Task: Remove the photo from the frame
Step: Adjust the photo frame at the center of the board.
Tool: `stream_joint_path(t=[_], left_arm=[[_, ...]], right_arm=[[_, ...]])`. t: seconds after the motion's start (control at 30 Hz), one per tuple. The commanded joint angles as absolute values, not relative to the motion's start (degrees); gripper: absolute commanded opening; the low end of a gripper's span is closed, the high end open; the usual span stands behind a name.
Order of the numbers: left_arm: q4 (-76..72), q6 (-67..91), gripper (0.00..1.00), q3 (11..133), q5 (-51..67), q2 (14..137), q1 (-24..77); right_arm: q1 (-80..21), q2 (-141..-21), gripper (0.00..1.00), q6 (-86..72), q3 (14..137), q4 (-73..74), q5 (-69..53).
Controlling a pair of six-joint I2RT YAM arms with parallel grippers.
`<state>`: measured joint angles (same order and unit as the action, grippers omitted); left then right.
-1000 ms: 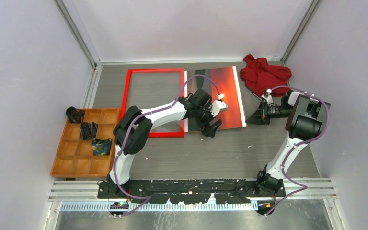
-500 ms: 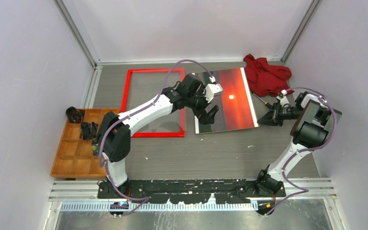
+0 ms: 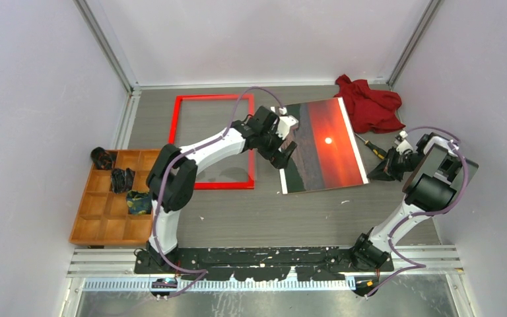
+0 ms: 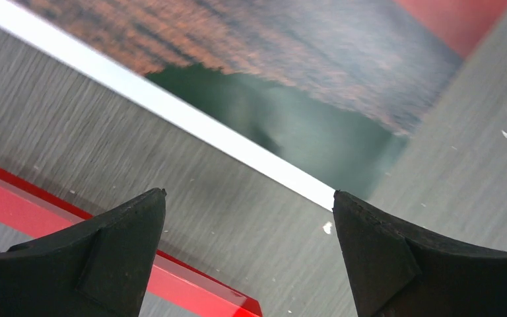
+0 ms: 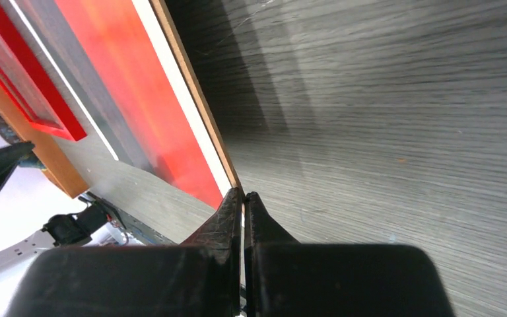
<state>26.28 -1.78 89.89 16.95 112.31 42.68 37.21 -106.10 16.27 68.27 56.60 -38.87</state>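
The photo [image 3: 327,145], a sunset print with white strips, rests with its left side on the table and its right side held slightly up, just right of the frame [image 3: 211,98], fully outside it and turned slightly askew. My right gripper [image 3: 377,173] is shut on the photo's right edge near its front corner. In the right wrist view that thin edge [image 5: 191,86] runs straight in between the closed fingertips [image 5: 244,193]. My left gripper [image 3: 285,153] hangs open over the bare strip of table between the frame's right rim [image 4: 39,211] and the photo's left white strip [image 4: 191,125], with nothing between its fingers [image 4: 249,195].
A crumpled red cloth [image 3: 368,104] lies at the back right, with a small screwdriver-like tool [image 3: 371,146] in front of it beside the photo. A wooden compartment tray [image 3: 79,221] holding small dark items sits at the left. Walls enclose the table on three sides.
The right gripper has dragged the photo to the right and nearer, turning it. The left gripper has opened fully, come off the photo and drawn back to the frame's right rim.
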Motion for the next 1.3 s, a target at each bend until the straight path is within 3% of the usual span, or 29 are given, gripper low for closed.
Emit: stream_joint_path(t=[0.0, 0.23, 0.43, 0.8, 0.97, 1.27], left_arm=[[27.66, 3.85, 1.00, 94.31, 14.13, 116.26, 39.71], [30.05, 6.20, 1.00, 99.70, 17.35, 121.81, 38.47], [29.49, 7.98, 1.00, 100.81, 19.33, 123.86, 38.41], [26.86, 10.28, 1.00, 98.12, 22.24, 123.10, 38.30], [24.45, 11.51, 1.00, 97.44, 25.42, 123.10, 37.75], [23.89, 12.97, 1.00, 97.18, 26.54, 124.13, 37.73]], right_arm=[[37.44, -105.61, 0.03, 13.80, 67.86, 55.34, -34.46], [37.38, -105.93, 0.13, 13.10, 67.42, 54.26, -32.42], [36.89, -103.98, 0.33, 13.83, 67.69, 54.55, -33.78], [27.06, -96.41, 0.55, 15.31, 69.25, 51.18, -33.73], [23.40, -95.95, 0.60, 13.65, 72.31, 49.64, -32.70], [22.31, -101.41, 0.61, 10.65, 74.69, 46.71, -33.91]])
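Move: My right fingers still pinch the photo's near right corner; the photo's middle lies about 11 cm ahead and 16 cm to the left, 2 cm lower. From that hand the screwdriver is some 10 cm straight ahead, and the red cloth about 26 cm straight ahead. From my empty left hand, open above the photo's left edge, the photo's middle is roughly 5 cm ahead, 14 cm right and 9 cm down; the red frame's middle is 5 cm ahead, 25 cm left. I lower the photo's corner about 1 cm with my right hand, easing right and opening to let go of it, then lift that hand some 5 cm while swinging left and about 7 cm forward along the photo's right edge. Meanwhile my left hand, staying wide open, dips about 4 cm towards the photo's left edge and goes forward, then eases slightly back, its wrist turning some 20 degrees. ##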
